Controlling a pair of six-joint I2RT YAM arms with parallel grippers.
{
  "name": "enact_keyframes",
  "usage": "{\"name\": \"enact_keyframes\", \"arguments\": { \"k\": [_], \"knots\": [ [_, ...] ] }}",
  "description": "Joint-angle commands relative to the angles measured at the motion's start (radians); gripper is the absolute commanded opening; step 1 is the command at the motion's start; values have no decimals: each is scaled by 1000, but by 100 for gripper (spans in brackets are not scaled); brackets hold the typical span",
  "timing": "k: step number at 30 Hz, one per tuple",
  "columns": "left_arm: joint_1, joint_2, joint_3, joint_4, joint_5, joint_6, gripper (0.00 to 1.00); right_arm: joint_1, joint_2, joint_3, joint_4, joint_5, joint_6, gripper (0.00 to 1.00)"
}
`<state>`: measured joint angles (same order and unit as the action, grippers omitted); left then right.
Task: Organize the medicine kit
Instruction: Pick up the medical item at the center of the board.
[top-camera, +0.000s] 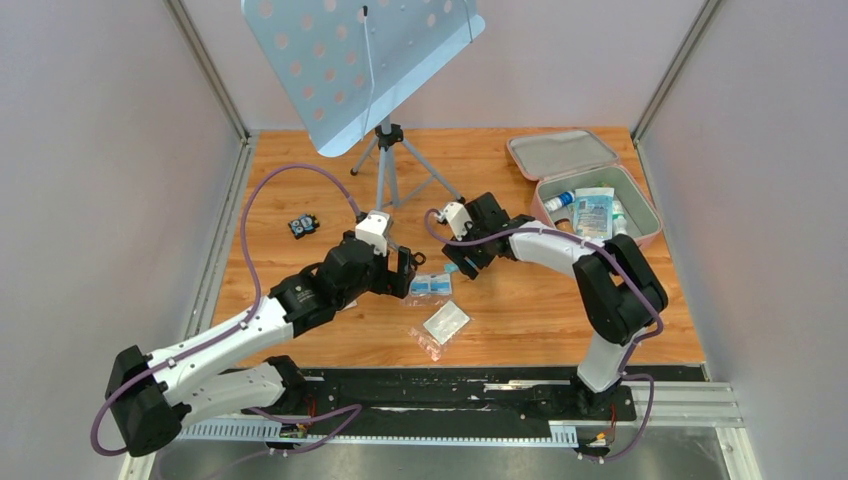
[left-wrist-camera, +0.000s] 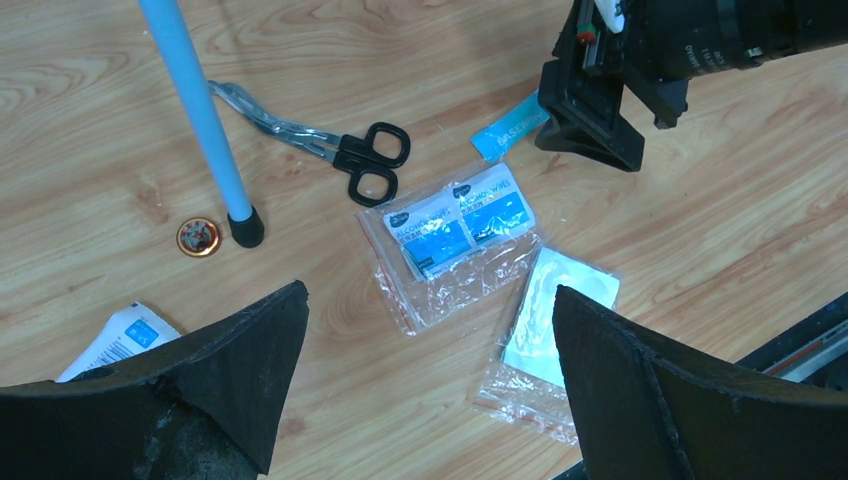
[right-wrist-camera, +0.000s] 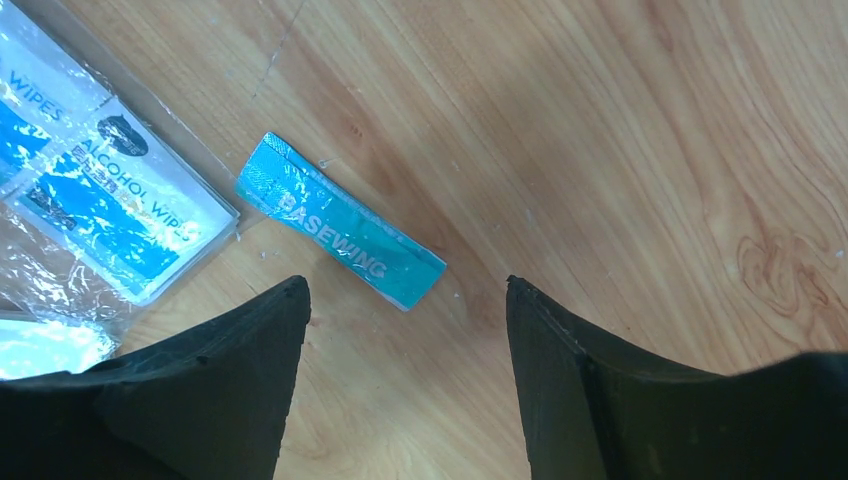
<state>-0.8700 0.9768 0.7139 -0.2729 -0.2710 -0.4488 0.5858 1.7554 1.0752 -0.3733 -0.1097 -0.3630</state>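
The pink medicine kit (top-camera: 560, 152) lies open at the back right, with a small bottle and blue-white packets inside. My left gripper (left-wrist-camera: 429, 290) is open above bare wood, just short of a clear bag of alcohol wipes (left-wrist-camera: 460, 215) and a bag with a white pad (left-wrist-camera: 555, 320). My right gripper (right-wrist-camera: 406, 282) is open and empty, hovering over one end of a teal strip packet (right-wrist-camera: 340, 222) that lies flat on the table. In the top view both grippers (top-camera: 410, 272) (top-camera: 462, 262) meet near the table's middle over these packets.
A music stand (top-camera: 360, 60) on a tripod (top-camera: 388, 165) fills the back middle; one leg (left-wrist-camera: 200, 110) ends beside a small gold tin (left-wrist-camera: 199, 237). Black-handled scissors (left-wrist-camera: 340, 150) lie near it. A white packet (left-wrist-camera: 125, 335) sits under my left finger. A small dark item (top-camera: 303, 226) lies left.
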Motion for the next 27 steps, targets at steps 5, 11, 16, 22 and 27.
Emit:
{"name": "enact_keyframes", "arguments": {
  "k": [5, 11, 16, 22, 27],
  "knots": [
    [-3, -33, -10, 11, -34, -21, 100, 5, 65, 87, 55, -52, -78, 64],
    [-4, -24, -10, 17, -25, -20, 100, 17, 116, 109, 57, -69, -68, 54],
    [-4, -30, -9, 12, -32, -16, 100, 17, 113, 96, 49, -71, -46, 43],
    [-4, -26, -9, 20, -30, -16, 100, 18, 110, 93, 32, -53, 1, 26],
    [-4, -25, -12, 27, -33, -13, 100, 20, 102, 78, 20, -21, 45, 8]
  ]
}}
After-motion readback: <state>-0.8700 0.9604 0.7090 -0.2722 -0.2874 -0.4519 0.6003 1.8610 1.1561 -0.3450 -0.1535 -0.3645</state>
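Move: The teal sachet lies about 3 cm to the left of my right hand, 1 cm ahead and 2 cm below my open fingertips. All on the table at the same depth: the bag of alcohol wipes sits some 9 cm left and 4 cm back, the gauze bag 7 cm left and 13 cm back, and the scissors about 14 cm left and 5 cm ahead. From my left hand the sachet is roughly 10 cm ahead, 10 cm to the right and 16 cm down. I slide my right hand low over the table onto the teal sachet, about 2.5 cm left and 1.5 cm forward, settling another centimetre down. With the fingers still pointing steeply down, I then hold nearly in place and close them from well open to almost shut, pinching the sachet near its middle between the tips. ##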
